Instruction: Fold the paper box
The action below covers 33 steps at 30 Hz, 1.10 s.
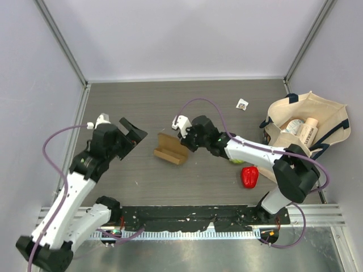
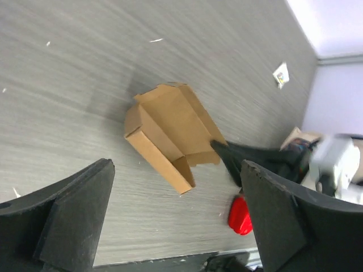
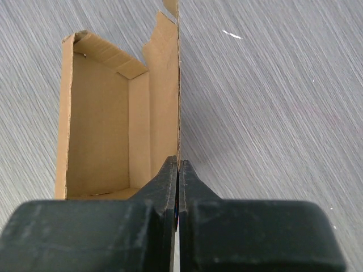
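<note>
The paper box (image 1: 169, 148) is a small brown cardboard tray lying partly folded on the grey table, open side up. In the right wrist view its hollow (image 3: 99, 136) shows side walls standing and one tall flap (image 3: 170, 90) upright. My right gripper (image 3: 178, 165) is shut on the lower edge of that flap, and from above it (image 1: 184, 143) sits at the box's right end. My left gripper (image 2: 176, 226) is open and empty, well left of the box (image 2: 170, 133), and from above it (image 1: 131, 136) hovers apart from it.
A red pepper (image 1: 249, 176) lies right of the box, with something green (image 1: 235, 161) behind the right arm. A cream tote bag (image 1: 306, 124) holding bottles stands at the far right. A small white packet (image 1: 243, 104) lies toward the back.
</note>
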Motion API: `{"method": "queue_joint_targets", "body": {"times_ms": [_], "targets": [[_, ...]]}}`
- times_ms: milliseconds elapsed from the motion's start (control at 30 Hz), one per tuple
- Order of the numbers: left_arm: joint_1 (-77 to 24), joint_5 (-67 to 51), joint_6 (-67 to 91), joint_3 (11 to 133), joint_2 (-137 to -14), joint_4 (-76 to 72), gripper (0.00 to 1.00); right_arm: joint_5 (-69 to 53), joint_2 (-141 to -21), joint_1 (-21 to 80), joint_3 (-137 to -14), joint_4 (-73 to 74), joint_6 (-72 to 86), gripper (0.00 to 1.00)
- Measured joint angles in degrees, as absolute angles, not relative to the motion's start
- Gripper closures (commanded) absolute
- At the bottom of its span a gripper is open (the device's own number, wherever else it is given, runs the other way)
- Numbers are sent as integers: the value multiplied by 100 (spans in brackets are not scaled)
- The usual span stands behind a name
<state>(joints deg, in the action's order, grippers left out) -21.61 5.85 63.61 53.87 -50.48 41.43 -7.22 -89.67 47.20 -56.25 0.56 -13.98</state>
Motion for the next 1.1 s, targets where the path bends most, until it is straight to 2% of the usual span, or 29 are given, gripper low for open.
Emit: {"method": "queue_joint_targets", "body": {"times_ms": [133, 200, 533, 633, 667, 733, 767, 833, 867, 1100], "targets": [[-2161, 224, 5428, 4493, -3822, 3323, 2, -1350, -8917, 4296, -5625, 329, -2082, 96], [-2163, 82, 5085, 4429, -3603, 3135, 2, -1516, -8858, 4215, -5618, 434, -2429, 92], [-2204, -314, 4230, 4431, -3859, 2786, 3, -1479, -8772, 4248, -5621, 572, -3317, 81], [-2279, -316, 4108, 4431, -3861, 2759, 3, -1400, -8772, 4248, -5621, 565, -3439, 73], [-2303, -316, 4075, 4431, -3850, 2746, 3, -1365, -8772, 4248, -5621, 550, -3479, 66], [-2349, -314, 3994, 4431, -3826, 2742, 3, -1262, -8770, 4248, -5621, 491, -3531, 59], [-2368, -311, 3964, 4431, -3806, 2744, 3, -1190, -8766, 4248, -5621, 462, -3546, 31], [-2405, -307, 3887, 4431, -3767, 2744, 3, -1024, -8750, 4246, -5621, 390, -3514, 25], [-2429, -301, 3841, 4431, -3743, 2744, 3, -930, -8739, 4235, -5621, 344, -3483, 17], [-2589, -257, 3625, 4431, -3586, 2768, 3, -768, -8318, 3846, -5553, -276, -2805, 16]]}}
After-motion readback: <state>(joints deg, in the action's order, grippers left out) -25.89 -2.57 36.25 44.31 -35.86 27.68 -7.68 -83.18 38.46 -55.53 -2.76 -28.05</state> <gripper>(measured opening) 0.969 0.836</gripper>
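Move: The right hand still pinches the raised lid of the paper box; the middle of the box lies some 6 cm to its left, about 1 cm back and 6 cm below. Of the neighbours, the cabbage is roughly 20 cm to this hand's right and 1 cm back, the red pepper about 24 cm to the right and 11 cm back, both 7 cm lower. For the wide-open left hand, the box is about 12 cm to the right, 1 cm ahead and 17 cm below. The right hand, keeping its pinch on the lid, first swings about 2.5 cm to the right while turning some 10 degrees counter-clockwise, then creeps on as its fingers slowly open, lets go of the lid and quickly pulls off upward, forward and to the right, ending 9 to 10 cm from its start. The left hand, already clear and wide open, backs off about 3 cm and rises as much, drifting right as its fingers tip up and turn clockwise, some 25 degrees each way, without touching the box. ##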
